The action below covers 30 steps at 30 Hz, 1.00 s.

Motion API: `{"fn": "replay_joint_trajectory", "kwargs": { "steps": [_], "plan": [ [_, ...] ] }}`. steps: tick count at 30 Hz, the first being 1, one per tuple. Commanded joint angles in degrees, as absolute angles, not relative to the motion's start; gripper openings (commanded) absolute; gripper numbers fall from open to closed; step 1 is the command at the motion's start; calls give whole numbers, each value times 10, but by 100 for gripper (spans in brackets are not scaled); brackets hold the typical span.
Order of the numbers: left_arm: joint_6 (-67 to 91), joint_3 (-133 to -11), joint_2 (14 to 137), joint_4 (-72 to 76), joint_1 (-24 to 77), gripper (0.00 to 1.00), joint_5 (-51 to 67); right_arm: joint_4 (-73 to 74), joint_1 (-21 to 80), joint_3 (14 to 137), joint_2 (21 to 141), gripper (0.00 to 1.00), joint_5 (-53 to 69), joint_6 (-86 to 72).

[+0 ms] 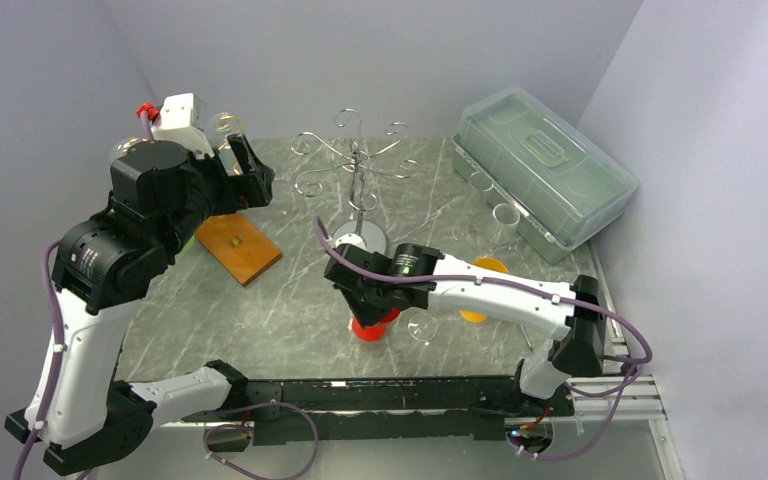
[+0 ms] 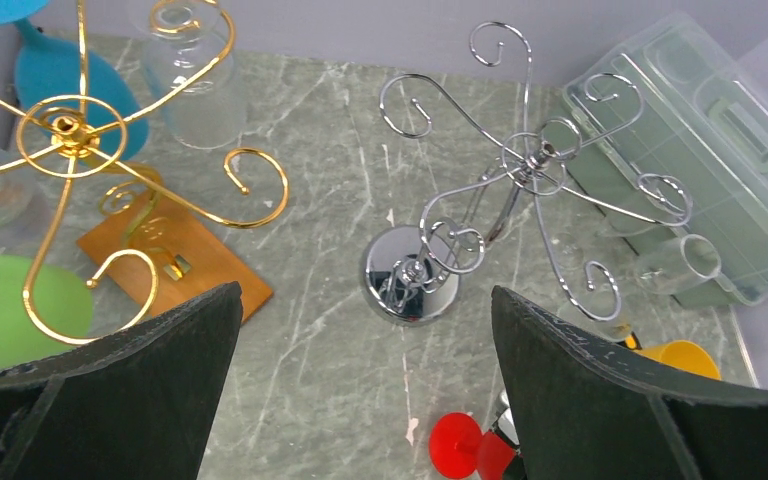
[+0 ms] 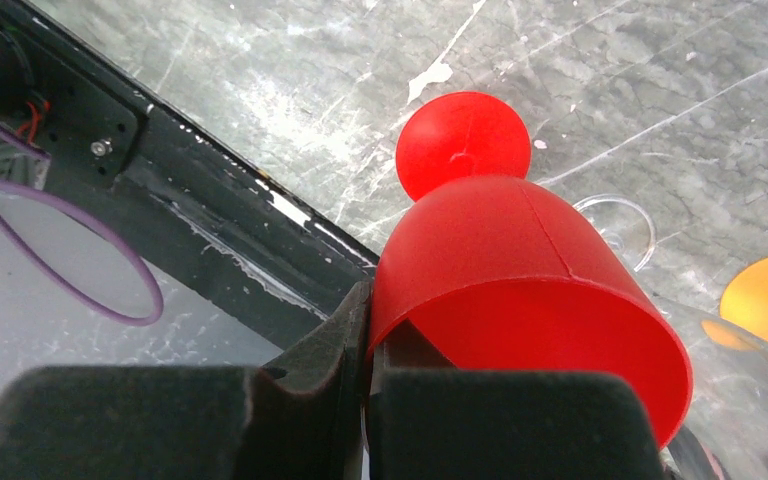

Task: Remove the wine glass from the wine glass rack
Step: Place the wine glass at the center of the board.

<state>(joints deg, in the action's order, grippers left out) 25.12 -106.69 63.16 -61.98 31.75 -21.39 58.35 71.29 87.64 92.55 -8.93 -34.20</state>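
Note:
My right gripper (image 3: 370, 312) is shut on the rim of a red wine glass (image 3: 520, 270), one finger inside the bowl and one outside. The glass (image 1: 372, 326) hangs foot-down low over the table, near the front edge and apart from the rack. The silver wine glass rack (image 1: 357, 160) stands at the middle back, and no glass shows on its curled hooks (image 2: 520, 165). My left gripper (image 1: 250, 172) is raised at the back left, open, with nothing between its fingers (image 2: 110, 390). Its view looks down on the rack's round base (image 2: 410, 278).
A gold rack (image 2: 65, 135) stands at the back left with blue (image 2: 55, 75), green (image 2: 0, 310) and clear glasses around it. A wooden board (image 1: 238, 246) lies nearby. A lidded plastic box (image 1: 545, 170) fills the back right. A clear glass (image 1: 422, 326) and a yellow glass (image 1: 476, 315) lie by my right arm.

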Motion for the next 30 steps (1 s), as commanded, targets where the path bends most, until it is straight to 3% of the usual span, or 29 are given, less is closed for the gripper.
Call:
{"fn": "replay_joint_trajectory", "kwargs": {
  "steps": [1, 9, 30],
  "plan": [
    [233, -1063, 621, -610, 318, 99, -253, 589, 719, 903, 950, 0, -92, -325],
    [223, -1046, 612, -607, 318, 99, -273, 589, 719, 904, 982, 0, -86, -316],
    [223, -1069, 639, -622, 318, 99, -294, 591, 719, 912, 914, 62, -119, -325]
  ]
}}
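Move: The right hand still pinches the red wine glass by the left rear side of its rim. The spot on the board where the glass is to stand lies about 20 cm below, 1 cm ahead and 2 cm right. The clear glass stands some 12 cm right and 4 cm ahead of this hand, the yellow glass 22 cm right and 8 ahead, the silver rack straight ahead about 24 cm. From the left hand the spot is roughly 11 cm back, 19 right and 47 below. The right hand lowers the red glass almost straight down, about 4 cm, its fingers tipping some 5 degrees nearer to vertical, until the foot meets the board left of the clear glass. It then holds still there, spreads its fingers to a bit over half open to free the rim, and starts up about 2 cm, while the empty, wide-open left hand drifts about 2 cm left and slightly down. ##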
